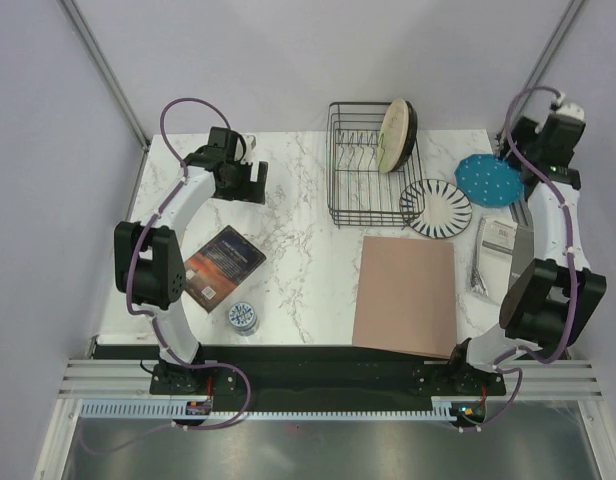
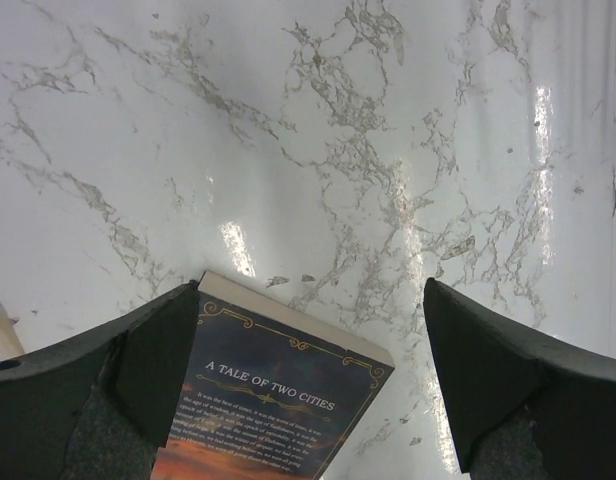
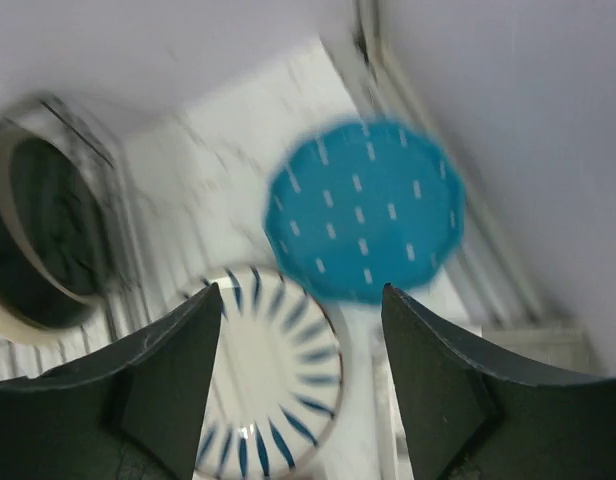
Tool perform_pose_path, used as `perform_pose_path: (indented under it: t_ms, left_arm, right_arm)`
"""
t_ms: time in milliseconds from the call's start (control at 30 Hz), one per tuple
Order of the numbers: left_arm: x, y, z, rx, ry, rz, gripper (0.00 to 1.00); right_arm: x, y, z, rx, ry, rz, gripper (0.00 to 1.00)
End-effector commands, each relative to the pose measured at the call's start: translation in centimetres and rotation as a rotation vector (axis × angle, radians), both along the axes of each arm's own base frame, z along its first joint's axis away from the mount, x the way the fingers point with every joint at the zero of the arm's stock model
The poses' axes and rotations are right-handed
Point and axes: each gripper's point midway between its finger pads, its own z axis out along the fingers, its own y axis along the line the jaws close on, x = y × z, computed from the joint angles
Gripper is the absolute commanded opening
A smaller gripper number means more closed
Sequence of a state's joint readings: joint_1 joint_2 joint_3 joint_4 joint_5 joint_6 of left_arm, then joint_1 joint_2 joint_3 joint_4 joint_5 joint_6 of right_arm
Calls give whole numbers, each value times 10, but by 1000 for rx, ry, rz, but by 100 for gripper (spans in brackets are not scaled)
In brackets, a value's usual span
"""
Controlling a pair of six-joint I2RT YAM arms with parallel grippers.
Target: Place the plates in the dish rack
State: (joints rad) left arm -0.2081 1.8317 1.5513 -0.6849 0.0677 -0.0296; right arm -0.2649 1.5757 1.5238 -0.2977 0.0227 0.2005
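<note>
The black wire dish rack [image 1: 363,170] stands at the back middle of the table. A cream plate [image 1: 393,135] stands on edge in its back right corner, with something dark against it; it shows blurred in the right wrist view [image 3: 38,240]. The white plate with dark radial stripes [image 1: 435,207] [image 3: 273,375] lies just right of the rack. The teal dotted plate [image 1: 488,180] [image 3: 363,210] lies beyond it. My right gripper [image 1: 521,158] [image 3: 302,292] hangs open above these two plates, holding nothing. My left gripper [image 1: 250,180] [image 2: 311,285] is open over bare marble at the back left.
A book [image 1: 223,262] [image 2: 278,400] lies at the left front, under the left wrist view's lower edge. A small patterned cup [image 1: 243,317] stands near the front edge. A brown mat [image 1: 408,295] covers the right front. A white packet [image 1: 496,237] lies at the right.
</note>
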Motion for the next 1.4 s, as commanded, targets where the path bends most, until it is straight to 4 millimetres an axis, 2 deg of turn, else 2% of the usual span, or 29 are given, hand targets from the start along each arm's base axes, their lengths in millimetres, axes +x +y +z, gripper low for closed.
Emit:
perform_pose_path:
  t_ms: [0,33,133,467,500,567,700,900,967,1033,1133,1233,1367]
  left_arm:
    - [5,-16,10,-94,10,-8,100]
    - [4,-17,10,-94,13,-14,100]
    - [1,-17,10,-91,15,-34,100]
    - [-5,-11,-13,-48,61,-40,100]
    - [-4,-10,-14,-38,60,-44,100]
    - [-3,-7,-14,-17,54,-47,100]
    - [0,-2,-15,22,49,-69,100]
    - [-1,-6,-33,16,101,-83,100]
    - [-1,-4,-37,32,108,-87,100]
    - [3,-5,-36,44,99,-92,100]
    - [5,-5,-38,61,96,-104,100]
    - [8,-4,-43,76,101,-106,100]
    - [12,-5,-46,93,100,-111,100]
  right_arm:
    - [-46,24,-136,387,292,71,72]
    - [-59,18,-157,443,321,46,71]
    - [-66,20,-176,522,322,42,71]
    - [-49,6,-215,597,342,2,67]
    - [-49,4,-225,601,360,-9,67]
    - [-44,2,-231,603,367,-18,66]
    - [-39,-6,-256,602,404,-45,66]
    - [-23,-6,-273,629,414,-5,63]
    - [-22,-8,-284,629,432,-20,58]
    - [-23,-10,-291,625,449,-34,53]
    - [-25,-9,-301,621,471,-28,52]
    - [-29,-3,-307,633,493,-1,50]
    - [-40,4,-316,640,531,26,42]
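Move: Below the right hand by about 29 cm and roughly 9 cm to its left lies the striped plate, neither nearer nor farther out. The blue dotted plate sits some 9 cm ahead and 7 cm to that hand's right, at about the same depth; the dish rack stands roughly 10 cm ahead and 24 cm to its left. From the left hand, the striped plate is some 47 cm to the right, 4 cm ahead and 12 cm lower. Dropping about 27 cm, the right hand first swoops down and back, then eases forward and lower to bring its fingertips to the striped plate's right rim, just short of the blue plate. The wrist tips and rolls some 40 degrees so the fingers point steeply down, narrowing around the rim. The left hand, wide open, sinks about 5 cm over bare table beyond the book. ##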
